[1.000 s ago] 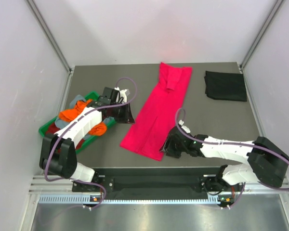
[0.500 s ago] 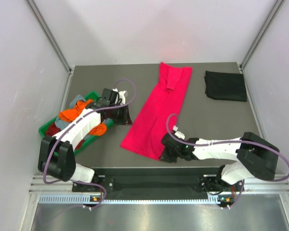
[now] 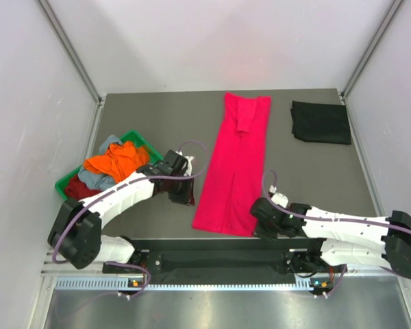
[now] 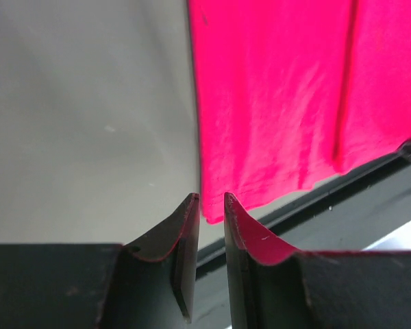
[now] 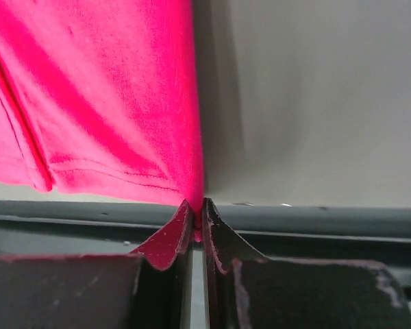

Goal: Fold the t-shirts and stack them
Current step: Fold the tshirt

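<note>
A bright pink-red t-shirt lies as a long narrow strip down the middle of the table, its hem at the near edge. My right gripper is at the hem's near right corner. In the right wrist view it is shut on that pink corner. My left gripper is at the hem's near left corner. Seen from the left wrist, it is open by a narrow gap, with the pink corner just past the tips. A folded black t-shirt lies at the back right.
A green tray at the left holds orange, grey-blue and dark red t-shirts in a heap. The table's near edge and its black rail run just below both grippers. Walls close in the left, right and back.
The pink t-shirt's near end has swung right, so it lies nearly straight. My right gripper shut on its hem corner. The left arm moved from beside the tray to the near left corner.
</note>
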{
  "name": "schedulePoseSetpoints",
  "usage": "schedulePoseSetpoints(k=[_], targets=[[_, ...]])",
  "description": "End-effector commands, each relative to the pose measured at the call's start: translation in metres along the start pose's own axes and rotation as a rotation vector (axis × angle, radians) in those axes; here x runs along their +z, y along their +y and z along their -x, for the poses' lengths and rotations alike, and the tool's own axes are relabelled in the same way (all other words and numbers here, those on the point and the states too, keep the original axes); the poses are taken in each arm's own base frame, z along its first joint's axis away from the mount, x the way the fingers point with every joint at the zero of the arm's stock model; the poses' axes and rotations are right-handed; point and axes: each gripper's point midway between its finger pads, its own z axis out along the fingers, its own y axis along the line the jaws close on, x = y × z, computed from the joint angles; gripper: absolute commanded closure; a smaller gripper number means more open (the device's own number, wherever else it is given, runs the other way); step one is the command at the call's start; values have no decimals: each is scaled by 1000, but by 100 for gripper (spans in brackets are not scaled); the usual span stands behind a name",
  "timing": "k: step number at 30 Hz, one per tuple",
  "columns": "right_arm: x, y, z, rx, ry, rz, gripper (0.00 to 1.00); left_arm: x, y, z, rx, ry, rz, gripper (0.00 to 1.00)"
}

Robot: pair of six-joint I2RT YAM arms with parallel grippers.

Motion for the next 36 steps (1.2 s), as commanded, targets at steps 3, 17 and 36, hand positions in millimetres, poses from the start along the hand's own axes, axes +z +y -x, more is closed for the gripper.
schedulePoseSetpoints(k=[3,17,36], targets=[[-10,-32,0,-51,-9,-93,89,18,-20,-20,-49,33,-66,74],[-62,63,36,-117,-98,148,69,34,-22,-55,-59,62,-93,73],[4,116,8,-182,18,205,67,35,-31,-78,-141,52,-115,100]])
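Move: The left hand, open and empty, has the left corner of the pink t-shirt's near hem about 6 cm back, 1 cm to its right and 6 cm below; the green basket's middle is some 26 cm to its left and 9 cm ahead. The right hand already pinches the hem's right corner at its fingertips. From the right hand, the left corner lies roughly 21 cm left and 2 cm ahead, and the hem's middle fold 11 cm left and 1 cm ahead. The right hand tugs its pinched hem corner right and a little back by about 2–3 cm, opens its fingers to let go, then lifts clear and swings some 12 cm left and 5 cm forward over the hem towards the left hand, sinking again partway with fingers open. Meanwhile the left hand draws back some 7 cm while sinking about 6 cm and edging right to the hem's left corner, shuts its fingers on the corner and begins to lift by about 1 cm, its fingers having tipped roughly 10 degrees. ##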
